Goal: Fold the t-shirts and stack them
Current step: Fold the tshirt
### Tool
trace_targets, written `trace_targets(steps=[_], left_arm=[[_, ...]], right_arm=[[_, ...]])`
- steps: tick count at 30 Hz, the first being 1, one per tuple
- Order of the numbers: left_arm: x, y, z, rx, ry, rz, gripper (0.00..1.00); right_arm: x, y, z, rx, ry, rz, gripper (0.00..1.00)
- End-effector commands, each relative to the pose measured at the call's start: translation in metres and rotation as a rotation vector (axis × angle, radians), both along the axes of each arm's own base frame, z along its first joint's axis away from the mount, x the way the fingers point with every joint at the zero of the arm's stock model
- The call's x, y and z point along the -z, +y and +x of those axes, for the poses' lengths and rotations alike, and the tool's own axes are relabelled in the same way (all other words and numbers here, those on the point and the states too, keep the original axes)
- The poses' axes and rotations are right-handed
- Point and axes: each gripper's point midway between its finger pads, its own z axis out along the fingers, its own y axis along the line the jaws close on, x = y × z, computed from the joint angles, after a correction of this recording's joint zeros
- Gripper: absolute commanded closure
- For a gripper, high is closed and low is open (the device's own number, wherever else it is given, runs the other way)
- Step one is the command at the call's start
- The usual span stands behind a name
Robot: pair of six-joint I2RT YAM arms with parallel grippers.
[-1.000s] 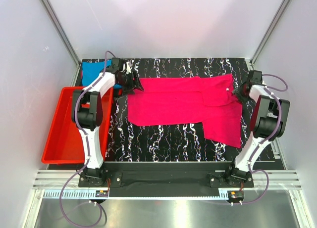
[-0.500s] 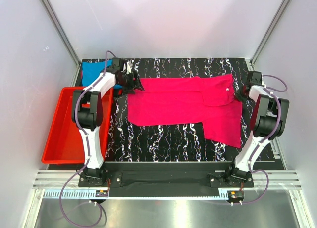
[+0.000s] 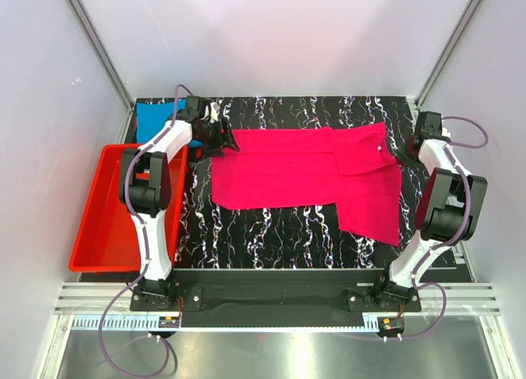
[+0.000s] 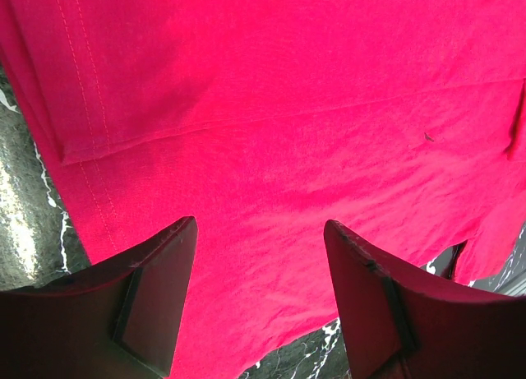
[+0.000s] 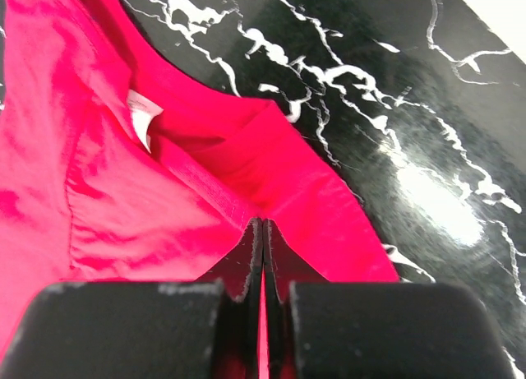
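Observation:
The magenta-pink t-shirt (image 3: 296, 169) lies spread across the black marbled table (image 3: 279, 231), its collar end to the right. My right gripper (image 3: 404, 155) is at that end, and in the right wrist view its jaws (image 5: 263, 221) are shut on the pink cloth (image 5: 123, 198) beside the collar, near the white label (image 5: 141, 116). My left gripper (image 3: 223, 140) hovers over the shirt's far left corner. It stands open (image 4: 259, 223) above the pink fabric (image 4: 288, 108), holding nothing. The turquoise-blue t-shirt (image 3: 156, 116) lies at the table's back left corner, partly hidden by the left arm.
A red plastic tray (image 3: 99, 223) sits off the table's left edge beside the left arm. Pale walls enclose the table on the left, back and right. The shirt's lower right flap (image 3: 370, 206) reaches toward the right arm.
The right gripper has shut on the pink shirt by the collar, and the right arm has shifted slightly up and to the right. The left arm and the blue shirt have not moved.

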Motion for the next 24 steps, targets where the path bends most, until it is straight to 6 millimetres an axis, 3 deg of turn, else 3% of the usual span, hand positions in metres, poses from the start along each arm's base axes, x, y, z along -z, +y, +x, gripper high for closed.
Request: trace_targets(steps=[1,9,15,19,22,24], left_arm=[[-0.015,0.002,0.011,-0.007,-0.053,-0.002,0.31],[-0.006,0.005,0.01,-0.012,-0.037,0.019,0.31],[-0.002,0.006,0.009,-0.015,-0.026,0.028,0.31],[-0.001,0.007,0.008,-0.014,-0.026,0.03,0.31],[-0.001,0.006,0.007,-0.012,-0.025,0.031,0.31],[-0.002,0.007,0.006,-0.011,-0.026,0.031,0.31]], right_arm=[[-0.016,-0.009,-0.016,0.014,0.01,-0.064,1.0],[0.007,-0.002,-0.046,0.047,0.037,-0.046,1.0],[0.016,-0.004,-0.053,0.082,0.035,-0.06,1.0],[0.008,0.001,-0.042,0.047,-0.034,-0.04,1.0],[0.008,0.003,-0.035,0.029,-0.03,-0.025,0.87],[0.004,0.001,-0.028,0.032,-0.037,-0.027,0.73]])
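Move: The upper layer's edge at the shirt's right side, pinched in the right hand, goes to a laying spot about 6 cm back, 1 cm left and 4 cm below that hand. The white tag lies some 4 cm ahead and 7 cm left, the shirt's far right corner about 13 cm ahead and 3 cm left, its near corner roughly 26 cm back and 7 cm left. From the left hand, the laying spot is around 66 cm right and 8 cm back. The upper layer's edge, already pinched between the right fingertips, is drawn back about 6 cm along the shirt's right side while the hand sinks some 3.5 cm towards the table. Near the end the fingers part slightly and let go of the cloth as the hand eases a little forward and up. ##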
